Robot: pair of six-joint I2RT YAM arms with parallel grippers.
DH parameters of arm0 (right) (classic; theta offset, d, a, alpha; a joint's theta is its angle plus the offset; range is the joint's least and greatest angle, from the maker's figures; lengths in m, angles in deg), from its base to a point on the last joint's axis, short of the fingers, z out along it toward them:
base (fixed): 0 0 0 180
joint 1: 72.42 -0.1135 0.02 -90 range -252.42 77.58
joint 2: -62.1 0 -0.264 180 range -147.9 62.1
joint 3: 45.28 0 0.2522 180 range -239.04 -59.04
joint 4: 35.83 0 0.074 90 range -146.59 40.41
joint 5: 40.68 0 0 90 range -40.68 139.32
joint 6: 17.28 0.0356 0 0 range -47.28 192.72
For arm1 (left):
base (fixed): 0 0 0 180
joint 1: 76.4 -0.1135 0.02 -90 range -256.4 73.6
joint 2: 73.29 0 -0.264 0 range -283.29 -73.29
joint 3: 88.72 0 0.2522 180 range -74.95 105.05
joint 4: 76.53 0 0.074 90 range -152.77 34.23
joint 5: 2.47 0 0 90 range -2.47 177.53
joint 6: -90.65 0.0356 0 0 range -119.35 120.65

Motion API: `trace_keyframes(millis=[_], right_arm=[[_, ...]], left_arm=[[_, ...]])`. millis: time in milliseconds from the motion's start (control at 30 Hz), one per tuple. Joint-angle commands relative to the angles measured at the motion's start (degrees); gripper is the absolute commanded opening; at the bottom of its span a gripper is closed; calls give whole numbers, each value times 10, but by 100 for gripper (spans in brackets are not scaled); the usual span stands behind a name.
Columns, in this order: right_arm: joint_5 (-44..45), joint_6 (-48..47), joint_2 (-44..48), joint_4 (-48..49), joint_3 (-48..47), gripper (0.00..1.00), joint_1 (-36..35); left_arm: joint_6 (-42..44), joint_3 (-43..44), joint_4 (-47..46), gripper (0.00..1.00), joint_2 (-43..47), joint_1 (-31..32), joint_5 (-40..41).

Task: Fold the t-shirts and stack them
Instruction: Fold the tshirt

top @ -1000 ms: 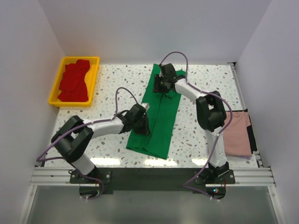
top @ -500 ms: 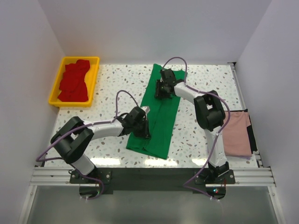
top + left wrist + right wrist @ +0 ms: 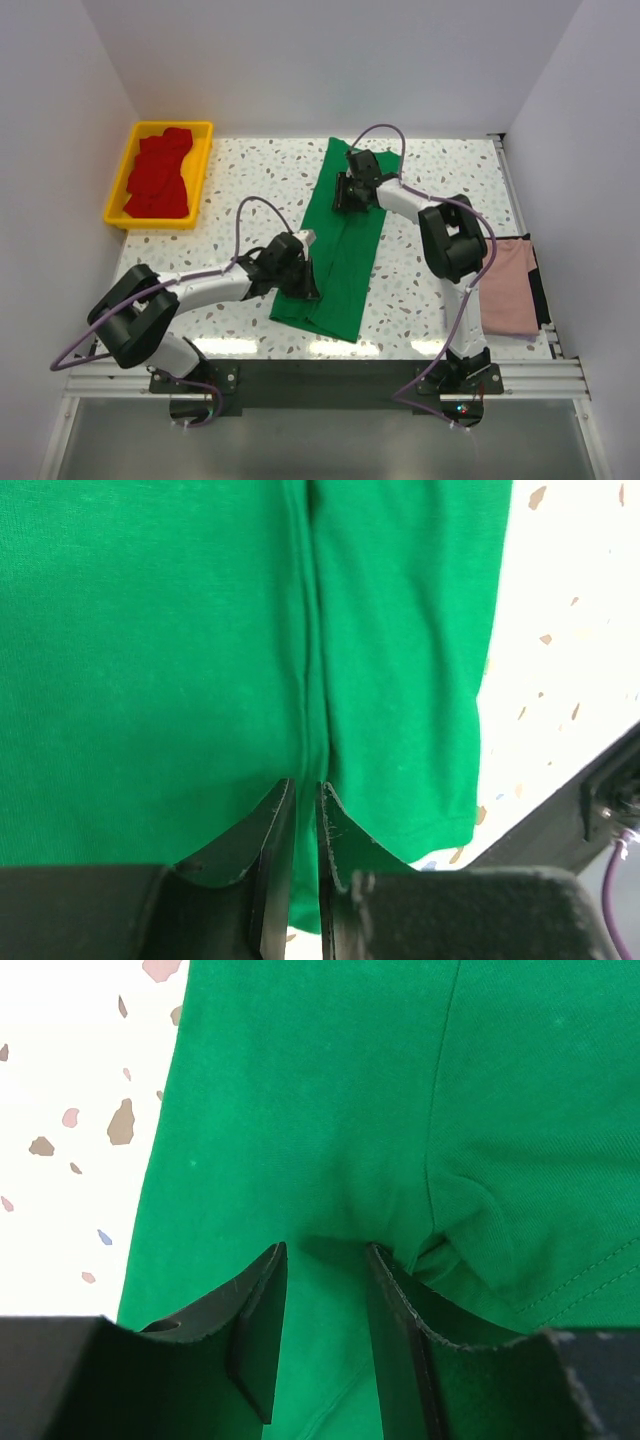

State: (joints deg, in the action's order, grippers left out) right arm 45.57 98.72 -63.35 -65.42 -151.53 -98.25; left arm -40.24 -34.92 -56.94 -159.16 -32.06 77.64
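The bright green t-shirt [image 3: 345, 250] lies in a long strip folded lengthwise down the middle of the table. My left gripper [image 3: 302, 280] is at its near left edge. In the left wrist view its jaws [image 3: 305, 783] stand almost together, shut on a ridge of the green cloth [image 3: 150, 630]. My right gripper [image 3: 345, 200] sits on the far part. In the right wrist view its jaws [image 3: 325, 1250] stand wider, apart over the green cloth [image 3: 300, 1110]. The dusty pink t-shirt [image 3: 510, 285] lies at the right edge. Red t-shirts [image 3: 160, 175] fill the tray.
The yellow plastic tray [image 3: 120, 215] stands at the far left corner of the speckled table [image 3: 250, 190]. White walls close in the left, back and right sides. The black front rail [image 3: 320, 385] runs along the near edge between the arm bases.
My left arm's elbow has swung out to the near left and its gripper has slid slightly nearer over the cloth. My right gripper has shifted a little nearer, and the shirt's far end looks wider.
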Motion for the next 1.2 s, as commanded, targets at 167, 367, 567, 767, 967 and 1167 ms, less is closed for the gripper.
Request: trace_keyframes(millis=[167, 367, 567, 767, 967, 1167], right_arm=[[-29, 7, 22, 15, -3, 41, 11], [-37, 9, 16, 19, -2, 41, 13], [-43, 8, 6, 16, -7, 41, 17], [-56, 5, -14, -2, -38, 41, 21], [-72, 4, -13, -16, -67, 41, 30], [-83, 21, 38, -17, -58, 41, 48]], left_arm=[[9, -31, -23, 20, 35, 2, -66], [-1, -61, -45, 20, 36, 2, -85], [-6, -83, -71, 20, 31, 2, -87], [-12, -93, -82, 27, 29, 2, -86], [-3, -62, -80, 44, 79, 1, -103], [23, -36, 0, 44, 139, -11, -67]])
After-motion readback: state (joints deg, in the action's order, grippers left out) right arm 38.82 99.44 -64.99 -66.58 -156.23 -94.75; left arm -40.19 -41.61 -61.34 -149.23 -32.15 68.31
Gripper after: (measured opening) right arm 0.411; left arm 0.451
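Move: The left hand, fingers nearly shut, hovers about 2 cm above the folded green t-shirt, on the inner fold edge. The near hem's middle is some 8 cm back and level sideways; its left corner lies about 5 back and 10 left, its right corner 10 back and 9 right. The right hand sits low over the shirt, with the wrinkle about 2 cm right, level with it, and the far end some 15 ahead and 5 right. Drawing back about 4 cm along the fold edge towards the near hem, the left hand sinks close over the cloth and pauses there while its fingers spread about halfway open. It then lifts nearly 5 cm, its wrist tilting some 10 degrees so the tips lean right. The right hand first stays over the wrinkle, then eases 2 cm forward and slightly up, opening unchanged. ##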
